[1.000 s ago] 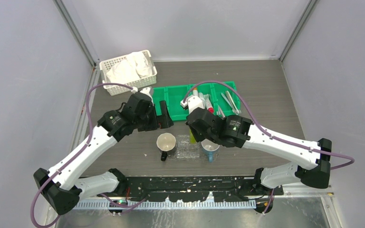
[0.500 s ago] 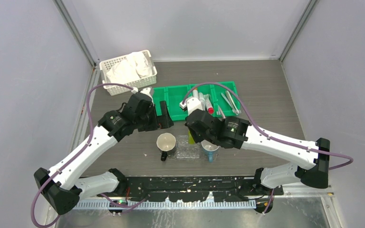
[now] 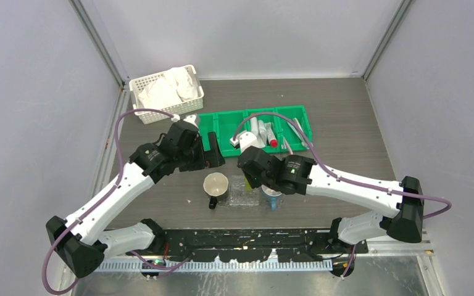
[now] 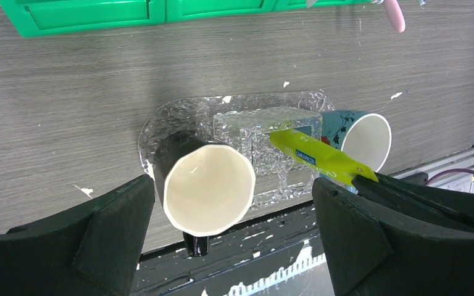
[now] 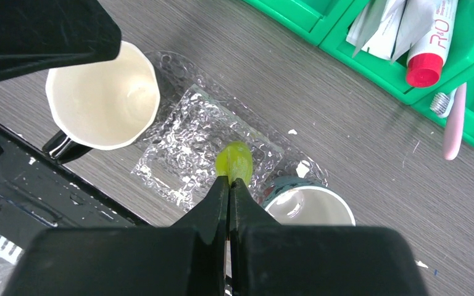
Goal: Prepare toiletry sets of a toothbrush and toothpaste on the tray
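The clear tray [image 3: 245, 192] [image 4: 176, 117] [image 5: 179, 161] lies near the front edge with a mug at each end. My right gripper [image 5: 229, 180] is shut on the flat end of a yellow-green toothpaste tube [image 5: 234, 160] [image 4: 311, 157]. The tube slants down over the tray's raised middle section; I cannot tell whether it touches. My left gripper [image 4: 231, 192] [image 3: 213, 151] hangs open above the cream mug [image 4: 207, 191], holding nothing. A pink toothbrush [image 5: 455, 129] [image 4: 395, 12] and a white toothpaste tube with a red cap [image 5: 429, 37] rest at the green bin.
The cream mug [image 3: 215, 184] [image 5: 103, 92] stands at the tray's left end, a teal mug [image 3: 273, 194] [image 5: 308, 213] [image 4: 361, 139] at its right. Behind them lies the green compartment bin [image 3: 222, 123], and a white lattice basket [image 3: 165, 92] holding white cloths sits back left.
My right arm has moved a little lower with the yellow-green tube in its grip. The left arm has stayed put.
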### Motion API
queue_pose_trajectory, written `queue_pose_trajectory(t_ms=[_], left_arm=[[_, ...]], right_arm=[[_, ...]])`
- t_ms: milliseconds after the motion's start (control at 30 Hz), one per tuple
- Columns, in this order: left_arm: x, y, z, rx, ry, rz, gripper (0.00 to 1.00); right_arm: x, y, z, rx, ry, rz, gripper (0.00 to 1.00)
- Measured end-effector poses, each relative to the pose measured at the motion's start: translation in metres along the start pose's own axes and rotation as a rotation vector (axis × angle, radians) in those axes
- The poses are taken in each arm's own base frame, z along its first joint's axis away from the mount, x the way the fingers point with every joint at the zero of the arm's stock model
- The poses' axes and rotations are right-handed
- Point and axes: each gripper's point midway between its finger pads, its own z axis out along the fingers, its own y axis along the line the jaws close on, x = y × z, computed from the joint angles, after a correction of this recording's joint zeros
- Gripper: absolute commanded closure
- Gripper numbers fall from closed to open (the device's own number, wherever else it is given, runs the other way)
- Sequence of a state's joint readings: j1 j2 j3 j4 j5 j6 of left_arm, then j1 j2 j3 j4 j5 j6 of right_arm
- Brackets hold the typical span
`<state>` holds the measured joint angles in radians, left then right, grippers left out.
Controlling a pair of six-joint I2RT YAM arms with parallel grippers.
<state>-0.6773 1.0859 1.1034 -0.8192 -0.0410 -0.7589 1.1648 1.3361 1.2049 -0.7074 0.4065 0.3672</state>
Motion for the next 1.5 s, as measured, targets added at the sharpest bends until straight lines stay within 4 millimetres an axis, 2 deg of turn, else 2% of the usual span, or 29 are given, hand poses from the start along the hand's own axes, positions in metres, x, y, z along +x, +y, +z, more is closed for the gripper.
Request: queue_pose_trajectory(t_ms=[433,967,1233,1500], left_arm=[[0.001,0.005,0.010,-0.020,0.013,-0.007,0.00],[0.005,0.007,0.013,-0.026,0.028,-0.008,0.00],[0.005,0.007,0.013,-0.027,0.028,-0.009,0.00],[0.005,0.008,0.014,-0.028,0.027,-0.010,0.00]], right_arm=[[0.013,-0.013,0.018,0.024,0.017,0.029,0.98],[0.024,-0.012,0.029,0.015,0.026,0.035,0.95],[0.023,-0.010,0.031,0.012,0.017,0.045,0.65],[0.022,-0.011,0.027,0.011,0.020,0.046,0.64]])
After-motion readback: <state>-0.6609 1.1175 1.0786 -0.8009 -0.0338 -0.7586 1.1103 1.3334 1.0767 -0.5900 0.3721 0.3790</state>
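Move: The right hand, holding the yellow-green toothpaste tube by its upper end with the rest hanging down, is almost over the clear holder, whose middle lies about 12 cm below and 2 cm to the left. The black mug stands level with the hand, about 10 cm to its left, and the blue mug level and about 6 cm to its right, both roughly 12 cm down. From the empty left hand, the holder is some 7 cm back, 8 cm right and 14 cm below. The right hand lowers the tube about 4 cm down into the clear holder between the two mugs, easing roughly 1 cm forward early in the descent and scarcely turning the wrist. Once down, it stays in place while its fingers open about a third of the way and let go of the tube's upper end, then it just starts to rise; the left hand, still wide open and empty, sinks about 1.5 cm off to the side. ##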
